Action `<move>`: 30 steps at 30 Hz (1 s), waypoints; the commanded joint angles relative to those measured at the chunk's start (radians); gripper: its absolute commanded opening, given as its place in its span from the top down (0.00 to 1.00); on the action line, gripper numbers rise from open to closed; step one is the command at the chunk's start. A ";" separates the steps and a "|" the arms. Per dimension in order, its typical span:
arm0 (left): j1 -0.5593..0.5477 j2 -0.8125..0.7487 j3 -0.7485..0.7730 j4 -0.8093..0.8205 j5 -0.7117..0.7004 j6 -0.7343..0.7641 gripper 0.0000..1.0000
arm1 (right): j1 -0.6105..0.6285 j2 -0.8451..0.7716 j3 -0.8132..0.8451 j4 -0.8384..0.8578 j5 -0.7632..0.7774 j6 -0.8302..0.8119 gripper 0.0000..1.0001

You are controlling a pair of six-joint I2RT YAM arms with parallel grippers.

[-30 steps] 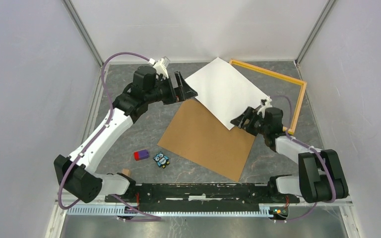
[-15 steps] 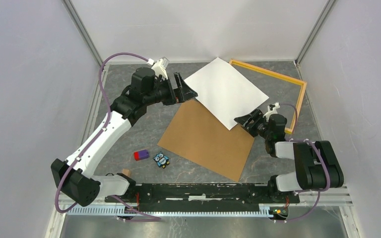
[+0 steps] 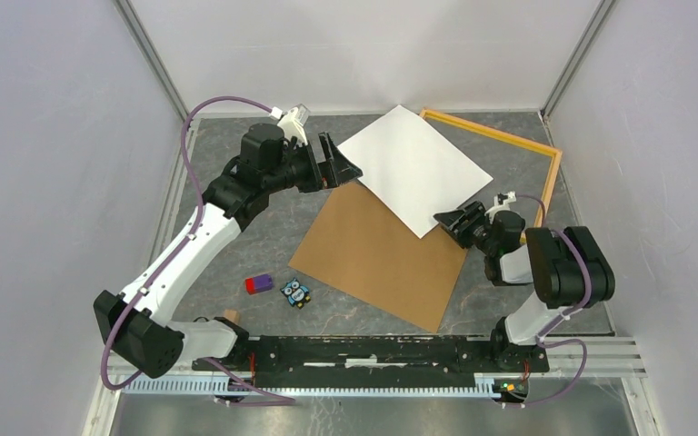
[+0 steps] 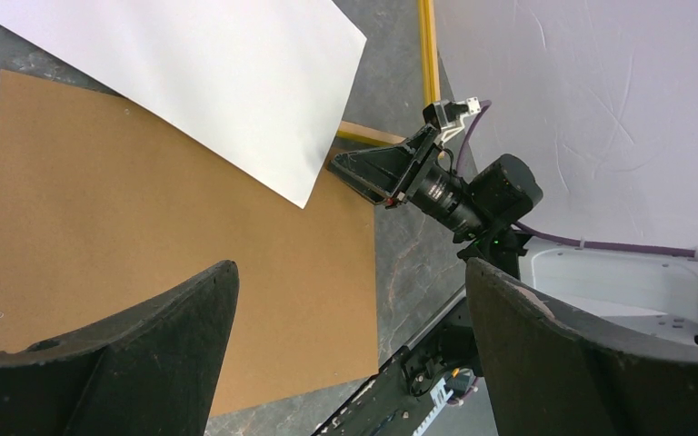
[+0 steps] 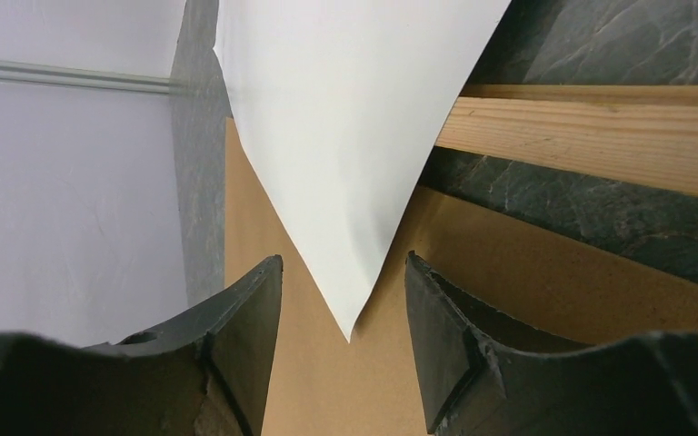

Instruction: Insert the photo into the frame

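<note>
The photo [image 3: 413,168] lies white back up, tilted, with its far part over the frame [image 3: 545,195] and its near corner over a brown backing panel [image 3: 382,254]. My right gripper [image 3: 450,222] sits low at that near corner. In the right wrist view the photo's corner tip [image 5: 350,300] points in between the fingers of the right gripper [image 5: 344,259], which stand apart without touching it; the frame's wooden bar [image 5: 600,136] crosses behind. My left gripper [image 3: 345,162] hovers wide open beside the photo's left corner, holding nothing. In the left wrist view the left gripper [image 4: 350,268] looks over the panel.
A purple and red block [image 3: 258,284] and a small blue owl figure [image 3: 296,292] lie on the grey table left of the panel. White walls enclose the table on three sides. The arms' base rail [image 3: 373,350] runs along the near edge.
The right arm's elbow has folded back and the gripper has slid slightly right along the photo's near corner, its jaws narrowing. The left arm has barely moved.
</note>
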 commanded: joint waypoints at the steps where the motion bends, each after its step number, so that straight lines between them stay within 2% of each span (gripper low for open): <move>1: 0.002 -0.008 0.002 0.038 0.003 0.050 0.00 | -0.003 0.064 -0.009 0.186 0.025 0.041 0.43; 7: 0.009 -0.011 0.002 0.039 0.006 0.048 0.00 | -0.003 0.178 -0.010 0.332 0.058 0.083 0.41; 9: 0.009 -0.011 0.002 0.039 0.006 0.048 0.00 | -0.002 0.218 -0.010 0.391 0.061 0.112 0.43; 15: 0.011 -0.008 -0.001 0.044 0.010 0.046 0.00 | 0.025 0.239 -0.005 0.428 0.099 0.135 0.59; 20: 0.014 -0.010 -0.002 0.044 0.010 0.046 0.00 | 0.033 0.216 0.020 0.410 0.096 0.128 0.81; 24: 0.014 -0.011 -0.002 0.043 0.003 0.049 0.00 | 0.028 0.136 0.033 0.282 0.104 0.060 1.00; 27: 0.015 -0.013 -0.004 0.044 -0.001 0.050 0.00 | 0.001 0.060 0.059 0.131 0.047 -0.008 1.00; 30: 0.013 -0.011 -0.006 0.043 -0.002 0.051 0.00 | -0.053 -0.032 0.150 -0.202 -0.037 -0.184 1.00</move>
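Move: For the right hand, the bit of the photo's near-right edge to be gripped lies about 2 cm ahead and 1 cm lower, with no sideways offset. The photo's middle is some 14 cm ahead and 6 cm left. The frame's middle is 13 cm ahead and 5 cm right, the brown board's about 4 cm back and 13 cm left. From the idle left hand, that edge is roughly 5 cm ahead, 22 cm right and 27 cm below. Right hand eases forward about 2 cm, dipping slightly, shuts on the photo's near-right edge, then lifts 2 cm. ##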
